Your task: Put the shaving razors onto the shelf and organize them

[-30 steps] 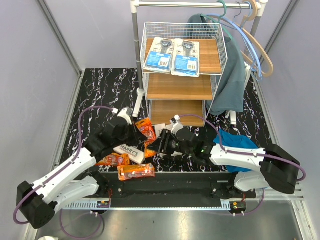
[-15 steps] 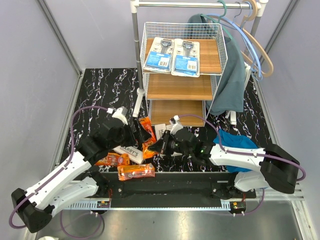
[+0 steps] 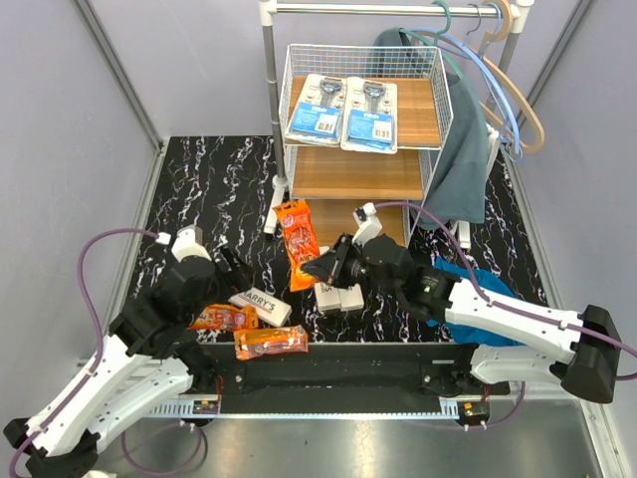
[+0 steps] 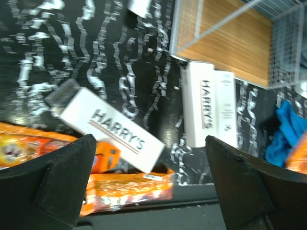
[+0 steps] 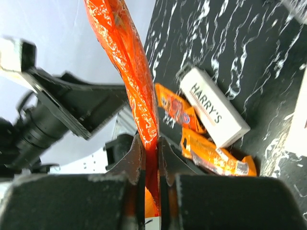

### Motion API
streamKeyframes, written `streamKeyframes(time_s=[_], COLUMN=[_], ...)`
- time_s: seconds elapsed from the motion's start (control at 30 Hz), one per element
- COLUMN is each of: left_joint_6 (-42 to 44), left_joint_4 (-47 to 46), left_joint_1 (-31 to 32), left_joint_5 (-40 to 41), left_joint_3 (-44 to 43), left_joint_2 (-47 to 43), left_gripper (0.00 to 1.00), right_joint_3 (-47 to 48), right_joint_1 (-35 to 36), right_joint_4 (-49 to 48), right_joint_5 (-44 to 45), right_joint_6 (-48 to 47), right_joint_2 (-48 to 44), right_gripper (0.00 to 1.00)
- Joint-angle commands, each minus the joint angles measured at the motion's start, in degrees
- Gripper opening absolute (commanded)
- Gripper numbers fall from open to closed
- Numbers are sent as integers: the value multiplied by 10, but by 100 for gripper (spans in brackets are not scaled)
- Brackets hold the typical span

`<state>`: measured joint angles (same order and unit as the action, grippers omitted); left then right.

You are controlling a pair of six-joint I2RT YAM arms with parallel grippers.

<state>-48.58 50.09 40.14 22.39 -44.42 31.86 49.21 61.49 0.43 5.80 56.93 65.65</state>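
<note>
Two blue-and-white razor cards [image 3: 341, 112] lie on the top board of the shelf [image 3: 358, 174]. My right gripper [image 3: 324, 267] is shut on an orange razor bag [image 3: 298, 239] and holds it above the table in front of the shelf. In the right wrist view the bag [image 5: 125, 62] stands up from the pinched jaws of that gripper [image 5: 151, 148]. My left gripper [image 3: 231, 267] stands open and empty at the left, over a white HARRY'S box [image 4: 115, 132]. Two more orange bags [image 3: 271, 342] lie beside that box. Two white boxes [image 3: 338, 297] lie by the shelf foot.
A white clothes rail [image 3: 267, 110] with hangers [image 3: 508, 90] and a teal garment [image 3: 463, 159] stands round the shelf. A blue cloth [image 3: 468, 279] lies under the right arm. The left arm [image 5: 62, 110] shows close behind the lifted bag.
My left gripper let go, opened wide and pulled back to the left. My right gripper closed on the orange bag and raised it toward the shelf.
</note>
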Motion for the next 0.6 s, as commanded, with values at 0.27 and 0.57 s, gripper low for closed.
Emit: streamKeyframes(time_s=[0.27,0.57], left_joint_6=[-7,-24], left_joint_4=[30,17], left_joint_1=[-1,0], left_joint_5=[43,12], left_joint_3=[0,43], left_joint_2=[-7,-18], left_gripper=[99,99], right_joint_3=[99,167], right_joint_1=[-79,-131], right_joint_4=[122,114], right_joint_5=[80,76], right_joint_6=[-30,-49], right_joint_2=[-3,59], right_gripper=[0,0])
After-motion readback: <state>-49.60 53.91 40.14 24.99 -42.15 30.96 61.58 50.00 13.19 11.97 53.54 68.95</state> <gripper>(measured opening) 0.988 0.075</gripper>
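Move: Ahead of the right hand, which holds the orange razor packet, the middle board of the shelf lies about 19 cm forward, 11 cm to the right and some 10 cm higher. The upright pair of HARRY'S boxes stands about 2 cm ahead and 7 cm right, 8 cm below; the slanted HARRY'S box lies 11 cm left and 5 cm back, equally low. From the empty left hand the middle board is roughly 17 cm ahead, 26 cm right and 16 cm up. Carrying the orange packet still pinched by its near end, the right hand goes about 9 cm forward and 5 cm to the right, rising slightly, towards the front of the shelf's middle board, and turns some 15 degrees clockwise on the way. The open left hand eases a couple of centimetres left and down over the slanted HARRY'S box. ##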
